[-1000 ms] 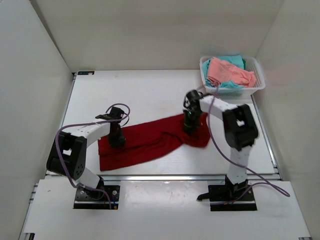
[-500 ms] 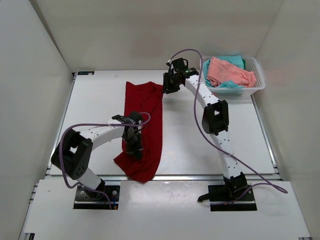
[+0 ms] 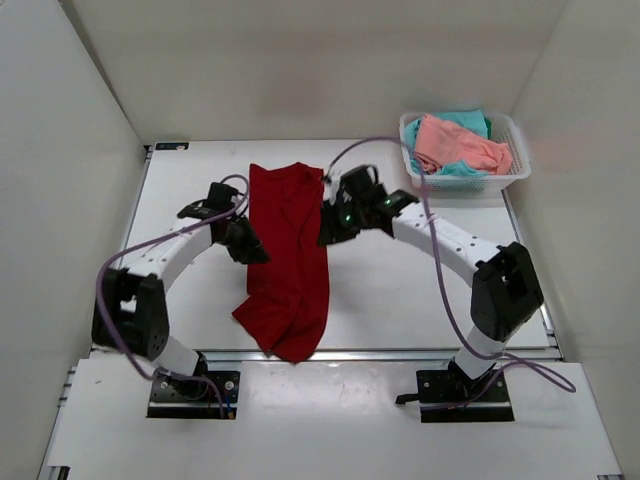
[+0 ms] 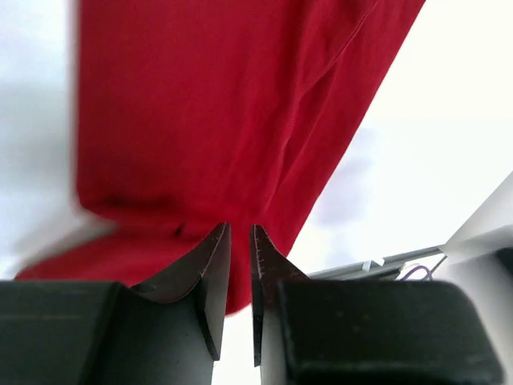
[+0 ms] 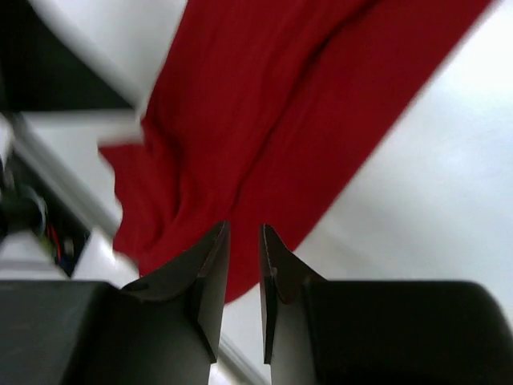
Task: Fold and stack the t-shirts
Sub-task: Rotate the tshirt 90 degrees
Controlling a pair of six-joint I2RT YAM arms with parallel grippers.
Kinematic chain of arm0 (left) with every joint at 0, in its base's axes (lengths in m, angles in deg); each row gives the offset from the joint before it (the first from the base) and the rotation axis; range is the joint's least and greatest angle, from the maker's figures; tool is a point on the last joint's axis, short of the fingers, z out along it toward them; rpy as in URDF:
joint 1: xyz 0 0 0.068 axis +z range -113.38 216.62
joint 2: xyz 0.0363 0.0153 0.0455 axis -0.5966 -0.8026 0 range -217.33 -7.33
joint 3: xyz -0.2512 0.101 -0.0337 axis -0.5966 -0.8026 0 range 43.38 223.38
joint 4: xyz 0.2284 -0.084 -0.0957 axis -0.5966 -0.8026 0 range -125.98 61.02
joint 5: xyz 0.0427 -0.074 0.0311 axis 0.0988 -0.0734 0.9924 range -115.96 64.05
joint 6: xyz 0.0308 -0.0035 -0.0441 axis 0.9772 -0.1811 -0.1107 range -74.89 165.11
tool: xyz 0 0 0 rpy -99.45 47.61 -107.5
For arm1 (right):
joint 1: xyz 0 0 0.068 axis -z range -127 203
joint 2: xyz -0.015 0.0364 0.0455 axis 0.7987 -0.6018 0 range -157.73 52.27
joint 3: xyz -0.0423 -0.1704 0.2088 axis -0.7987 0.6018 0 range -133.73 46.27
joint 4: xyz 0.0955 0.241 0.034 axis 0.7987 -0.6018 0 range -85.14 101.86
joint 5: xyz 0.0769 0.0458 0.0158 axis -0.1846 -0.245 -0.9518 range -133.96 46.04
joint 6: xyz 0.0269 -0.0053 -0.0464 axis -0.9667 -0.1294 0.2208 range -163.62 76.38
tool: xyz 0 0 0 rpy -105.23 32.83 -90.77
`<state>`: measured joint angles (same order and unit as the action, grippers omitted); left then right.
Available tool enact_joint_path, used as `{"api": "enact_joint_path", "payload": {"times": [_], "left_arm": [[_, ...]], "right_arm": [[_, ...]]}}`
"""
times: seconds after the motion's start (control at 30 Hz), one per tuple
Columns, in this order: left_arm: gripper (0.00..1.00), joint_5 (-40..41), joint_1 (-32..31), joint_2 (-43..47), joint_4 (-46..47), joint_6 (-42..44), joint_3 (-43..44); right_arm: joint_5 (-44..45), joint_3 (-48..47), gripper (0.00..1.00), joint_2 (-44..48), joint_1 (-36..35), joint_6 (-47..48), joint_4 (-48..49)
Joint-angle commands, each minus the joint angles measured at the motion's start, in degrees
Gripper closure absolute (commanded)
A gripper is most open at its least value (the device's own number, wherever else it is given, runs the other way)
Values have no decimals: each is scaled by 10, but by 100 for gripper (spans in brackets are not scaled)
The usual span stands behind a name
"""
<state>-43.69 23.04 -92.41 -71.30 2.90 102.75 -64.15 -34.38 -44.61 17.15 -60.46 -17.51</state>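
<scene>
The dark red t-shirt [image 3: 290,250] lies as a long rumpled strip running from the back of the table to its front edge. My left gripper [image 3: 250,248] is at the strip's left edge, about halfway along. My right gripper [image 3: 328,228] is at its right edge. In the left wrist view the jaws of the left gripper [image 4: 239,229] stand a narrow gap apart with nothing between them, above the red cloth [image 4: 216,120]. The right gripper [image 5: 244,229] looks the same, over red cloth [image 5: 264,120]. The salmon pink t-shirt [image 3: 455,145] and the teal t-shirt [image 3: 468,120] lie in the basket.
The white mesh basket [image 3: 517,168] stands at the back right corner. White walls close in the table on the left, back and right. A metal rail [image 3: 400,352] runs along the front edge, where the red shirt's near end bunches.
The red shirt went from lying across the table to lying lengthwise. Since half a second ago the right gripper has come back from the shirt's far end and the left has moved up to its left edge.
</scene>
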Motion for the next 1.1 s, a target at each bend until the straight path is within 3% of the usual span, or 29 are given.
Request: {"api": "enact_joint_path", "payload": {"times": [0.0, 0.27, 0.4, 0.53, 0.57, 0.6, 0.67, 0.7, 0.8, 0.87, 1.07], "left_arm": [[73, 11, -24, -74, 79, -20, 52], [72, 88, -7, -307, 92, -20, 268], [72, 107, -3, -467, -10, -1, 427], [73, 104, -7, -702, -203, 21, 813], [73, 97, -8, -770, -226, 13, 950], [73, 71, 0, -793, -248, 0, 1031], [77, 22, 11, -793, -212, -24, 965], [77, 17, 13, -778, -169, -23, 896], [76, 21, 2, -714, -97, -10, 799], [74, 11, -4, -709, -88, -4, 799], [70, -5, -5, -715, -154, 14, 912]], "right_arm": [[-28, 75, 83, 12, -60, -34, 40], [-64, 185, 86, 10, -127, -77, 106], [-92, 213, 86, -14, -137, -61, 105], [-89, 212, 85, -34, -121, -21, 71], [-80, 209, 84, -39, -114, -10, 56], [-79, 206, 84, -49, -102, 2, 46], [-54, 179, 85, -69, -82, 20, 2], [-46, 164, 85, -84, -74, 30, -13], [-10, 137, 85, -83, -57, 50, -20], [-9, 122, 85, -79, -50, 42, -10], [-39, 99, 83, -45, -57, -1, 62]]}}
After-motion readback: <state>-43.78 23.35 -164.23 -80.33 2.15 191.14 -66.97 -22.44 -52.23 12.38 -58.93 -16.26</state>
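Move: The red t-shirt lies lengthwise below both grippers. Its far half, where the left hand will land, is about 20 cm ahead, 5 cm to that hand's right and 9 cm below; the crumpled near end is some 15 cm back and 4 cm right. From the right hand that far half is about 17 cm ahead, 8 cm left and 16 cm below, and the crumpled near end is 18 cm back and 10 cm left. Forward and down, the left hand drives along the t-shirt, sinking about 8 cm onto its far half, then pushes the cloth forward with its partly closed fingers, some 30 cm of forward travel in all, drifting right. Meanwhile the right hand swings back and down about 15 cm each way, steepening, then comes forward and slightly up again beside the t-shirt's right edge. ##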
